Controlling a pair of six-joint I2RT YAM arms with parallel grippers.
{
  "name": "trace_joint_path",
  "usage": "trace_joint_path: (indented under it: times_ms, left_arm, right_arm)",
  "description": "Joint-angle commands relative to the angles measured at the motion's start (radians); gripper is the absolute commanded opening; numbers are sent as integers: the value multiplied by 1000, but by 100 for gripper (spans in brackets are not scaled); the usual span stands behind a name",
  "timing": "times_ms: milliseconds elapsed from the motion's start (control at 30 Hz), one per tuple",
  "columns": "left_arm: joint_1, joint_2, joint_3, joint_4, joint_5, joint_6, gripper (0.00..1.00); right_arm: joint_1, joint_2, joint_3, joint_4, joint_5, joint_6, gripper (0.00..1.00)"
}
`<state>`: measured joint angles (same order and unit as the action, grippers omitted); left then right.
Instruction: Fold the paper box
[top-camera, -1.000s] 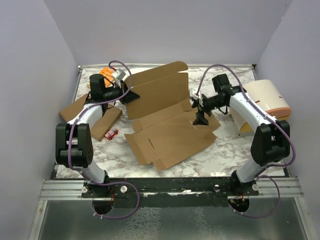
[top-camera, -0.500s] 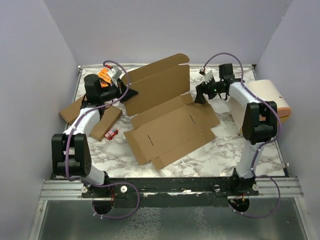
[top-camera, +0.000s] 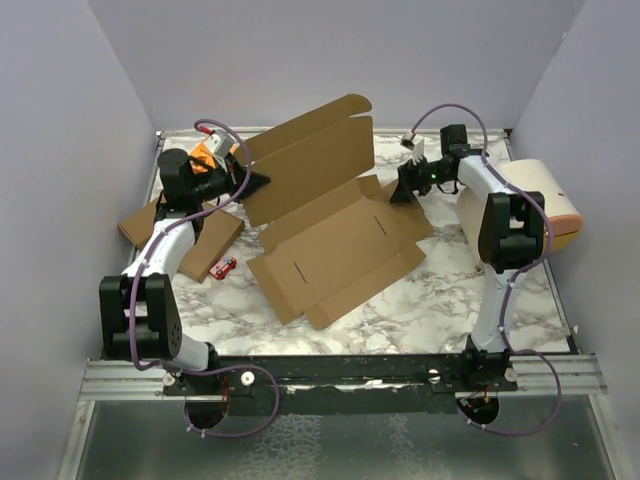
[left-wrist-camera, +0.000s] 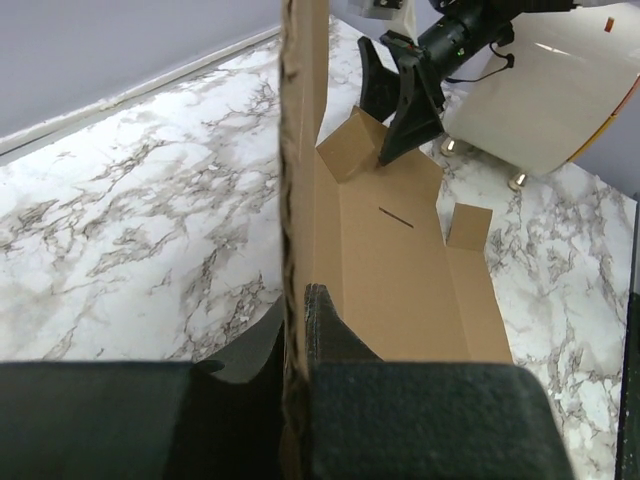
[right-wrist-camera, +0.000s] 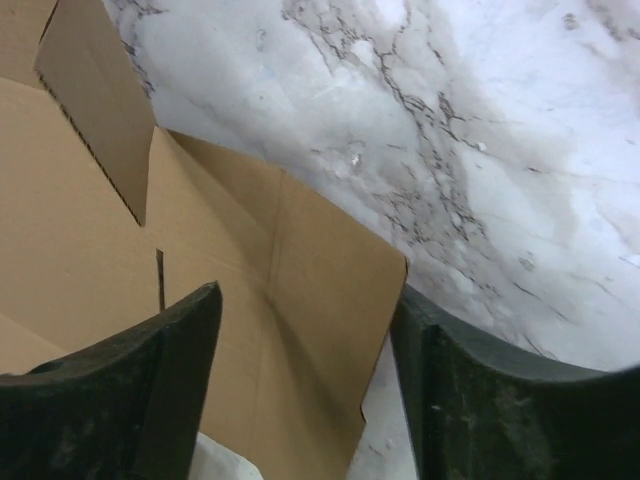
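The paper box (top-camera: 335, 240) is a large brown die-cut sheet lying partly unfolded mid-table, its rear panel (top-camera: 305, 165) lifted and tilted up. My left gripper (top-camera: 255, 182) is shut on that panel's left edge; in the left wrist view the cardboard edge (left-wrist-camera: 293, 200) runs upright between the closed jaws (left-wrist-camera: 297, 335). My right gripper (top-camera: 400, 190) stands open at the sheet's right rear corner. In the right wrist view a small flap (right-wrist-camera: 320, 290) lies between the spread fingers (right-wrist-camera: 140, 390), its edge close to the right one.
Smaller cardboard pieces (top-camera: 185, 235) and a little red item (top-camera: 225, 267) lie at the left. An orange object (top-camera: 212, 152) sits behind the left arm. A white and peach appliance (top-camera: 535, 200) stands at the right edge. Walls enclose three sides.
My right gripper left the sheet's middle right, swung to the back and came down at the right rear flap. The left gripper raised the rear panel and pulled the sheet slightly left.
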<state>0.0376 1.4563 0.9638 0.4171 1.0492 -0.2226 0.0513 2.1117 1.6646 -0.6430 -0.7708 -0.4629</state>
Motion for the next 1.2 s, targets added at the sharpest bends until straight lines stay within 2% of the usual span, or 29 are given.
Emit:
trace_joint_path:
  times_ms: [0, 100, 133, 200, 300, 500, 600, 733, 867, 967, 1033, 1167]
  left_arm:
    - [10, -41, -7, 58, 29, -6, 0]
    - [24, -45, 1, 67, 29, -7, 0]
    - [31, -47, 5, 75, 29, -15, 0]
    - [53, -52, 15, 110, 32, -47, 0]
    - [76, -73, 40, 161, 37, -86, 0]
    - [77, -88, 152, 155, 39, -95, 0]
    - [75, -92, 207, 157, 46, -93, 0]
    - [49, -108, 251, 156, 52, -87, 0]
    - [18, -135, 261, 137, 60, -68, 0]
    - [-9, -150, 261, 21, 54, 34, 0]
    - [-29, -148, 249, -60, 55, 124, 0]
    - [-57, -146, 184, -56, 63, 129, 0]
  right_arm:
    - [2, 69, 102, -137, -131, -72, 57]
    - [2, 40, 100, -137, -143, -85, 24]
    - [2, 26, 97, -132, -143, -85, 16]
    - [2, -1, 95, -122, -153, -82, 10]
    - [2, -37, 104, -113, -189, -83, 9]
    - [5, -47, 179, -102, -226, -48, 7]
    - [16, -58, 188, -16, -217, 27, 3]
    - [46, -111, 124, 300, -182, 171, 2]
    - [68, -175, -52, 762, -158, 365, 1]
    - [77, -178, -196, 1098, -155, 489, 1]
    - [81, -147, -248, 1192, -156, 531, 1]
    - [90, -125, -357, 1326, -138, 530, 1]
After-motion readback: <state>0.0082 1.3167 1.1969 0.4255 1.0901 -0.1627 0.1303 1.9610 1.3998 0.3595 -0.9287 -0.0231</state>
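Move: The free edge of the paper box's right end flap already lies between the right hand's open fingers, about 1 cm left of and 1 cm below the hand point. The main panel's middle is some 13 cm back, 15 cm left and 5 cm lower; the raised back panel is 20 cm left, 5 cm ahead and 10 cm higher. From the left hand, still gripping that back panel, the flap edge is 27 cm right, 7 cm ahead and 19 cm lower. Pinching the end flap's outer edge, the right fingers shut after easing a centimetre left and down; the hand then lifts it about 12 cm, drifting left and forward, while the wrist tips the fingers up some 35 degrees to nearly level. The left hand keeps its grip on the back panel and climbs too, roughly 14 cm, tilting back about 25 degrees and ending slightly nearer its base. ##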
